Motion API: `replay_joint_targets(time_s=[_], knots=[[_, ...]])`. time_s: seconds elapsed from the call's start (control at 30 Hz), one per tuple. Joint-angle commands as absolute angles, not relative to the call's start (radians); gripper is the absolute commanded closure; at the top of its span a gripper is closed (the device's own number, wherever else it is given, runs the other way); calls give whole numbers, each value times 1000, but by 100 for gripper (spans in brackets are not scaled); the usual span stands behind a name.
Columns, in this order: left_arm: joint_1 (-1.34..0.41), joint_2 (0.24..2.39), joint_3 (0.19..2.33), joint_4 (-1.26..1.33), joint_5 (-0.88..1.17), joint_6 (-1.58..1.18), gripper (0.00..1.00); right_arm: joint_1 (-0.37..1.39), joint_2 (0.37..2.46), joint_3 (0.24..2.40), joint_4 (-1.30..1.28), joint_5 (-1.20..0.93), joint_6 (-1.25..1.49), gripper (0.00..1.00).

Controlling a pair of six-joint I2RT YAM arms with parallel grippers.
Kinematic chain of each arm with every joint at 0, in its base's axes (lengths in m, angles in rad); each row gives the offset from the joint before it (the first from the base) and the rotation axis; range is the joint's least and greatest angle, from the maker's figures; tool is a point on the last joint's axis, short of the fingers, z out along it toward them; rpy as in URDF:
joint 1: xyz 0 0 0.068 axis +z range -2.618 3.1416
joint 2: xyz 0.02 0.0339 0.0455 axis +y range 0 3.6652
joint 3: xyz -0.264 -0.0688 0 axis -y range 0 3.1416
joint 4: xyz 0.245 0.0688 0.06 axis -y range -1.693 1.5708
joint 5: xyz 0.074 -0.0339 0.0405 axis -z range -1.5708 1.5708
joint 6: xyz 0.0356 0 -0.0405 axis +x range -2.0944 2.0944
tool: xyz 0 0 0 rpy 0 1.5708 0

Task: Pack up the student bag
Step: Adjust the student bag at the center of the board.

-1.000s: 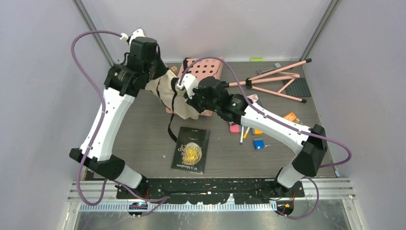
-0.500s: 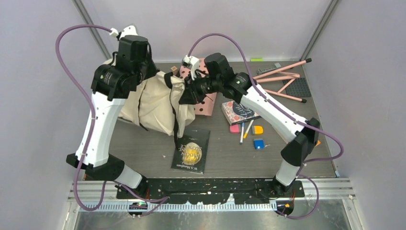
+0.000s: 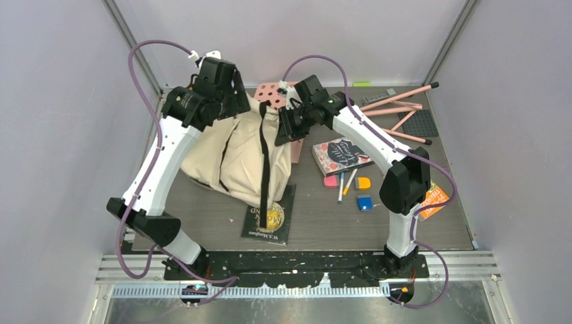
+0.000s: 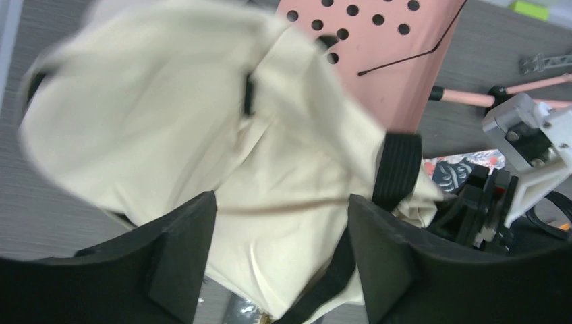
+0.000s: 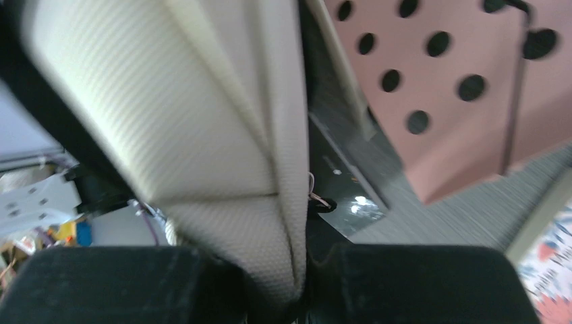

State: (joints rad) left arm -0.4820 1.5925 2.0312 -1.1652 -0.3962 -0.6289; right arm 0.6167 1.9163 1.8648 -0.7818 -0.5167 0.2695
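Observation:
The student bag (image 3: 226,152) is a cream backpack that slumps on the table at centre left. Its black strap (image 3: 264,165) hangs down the front, and its lower edge lies over a dark book (image 3: 271,221). My left gripper (image 3: 233,102) hovers over the bag's top left. In the left wrist view this gripper (image 4: 280,236) is open, with the bag (image 4: 168,115) below it and nothing between its fingers. My right gripper (image 3: 287,127) is at the bag's upper right edge. In the right wrist view it (image 5: 297,290) is shut on a fold of the bag's cream fabric (image 5: 202,135).
A pink perforated board (image 3: 275,91) stands behind the bag. Right of the bag lie a patterned book (image 3: 340,154), pens and small erasers (image 3: 363,183). A pink tripod (image 3: 391,111) and a black plate (image 3: 419,123) lie at the back right. An orange packet (image 3: 436,199) is near the right arm.
My left gripper has opened and let go of the bag. The bag has dropped and spread onto the table over the dark book, held only by my right gripper.

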Motion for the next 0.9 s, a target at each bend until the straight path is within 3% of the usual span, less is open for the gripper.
replay_joint_targets(time_s=[0.0, 0.17, 0.57, 0.7, 0.8, 0.87], knots=[[-485, 1450, 1921, -978, -374, -553, 18, 587, 1908, 1888, -860, -276, 266, 100], [-434, 1370, 1771, -965, -343, -541, 9, 573, 1931, 1915, -885, -180, 242, 100], [-267, 1296, 1399, -988, -154, -688, 14, 565, 1962, 1970, -824, -13, 194, 89], [-260, 1295, 1334, -953, -120, -694, 14, 565, 1984, 2004, -791, 28, 144, 68], [-258, 1302, 1294, -913, -108, -680, 14, 561, 2012, 2065, -813, 51, 130, 39], [-248, 1314, 1273, -903, -114, -679, 14, 559, 2021, 2108, -846, 63, 125, 26]])
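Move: The student bag's far right edge is still pinched in my right hand. The pink panel the bag is being drawn over lies about 18 cm ahead, 5 cm left and 20 cm below; the bag's body hangs some 19 cm left and 12 cm below, level fore and aft; the black book is 14 cm back, 7 cm left. From my empty left hand, the bag's middle is 25 cm below, 2 cm back and 3 cm left. Keeping its pinch at first, my right hand draws the bag's edge forward and right, about 9 cm ahead and 7 cm across, sinking slightly as its fingers tip down, then opens to let go, still travelling forward. My left hand, already free, spreads wider and backs off to the left, then drops about 15 cm beside the bag's left side, tipping down some 20 degrees. ##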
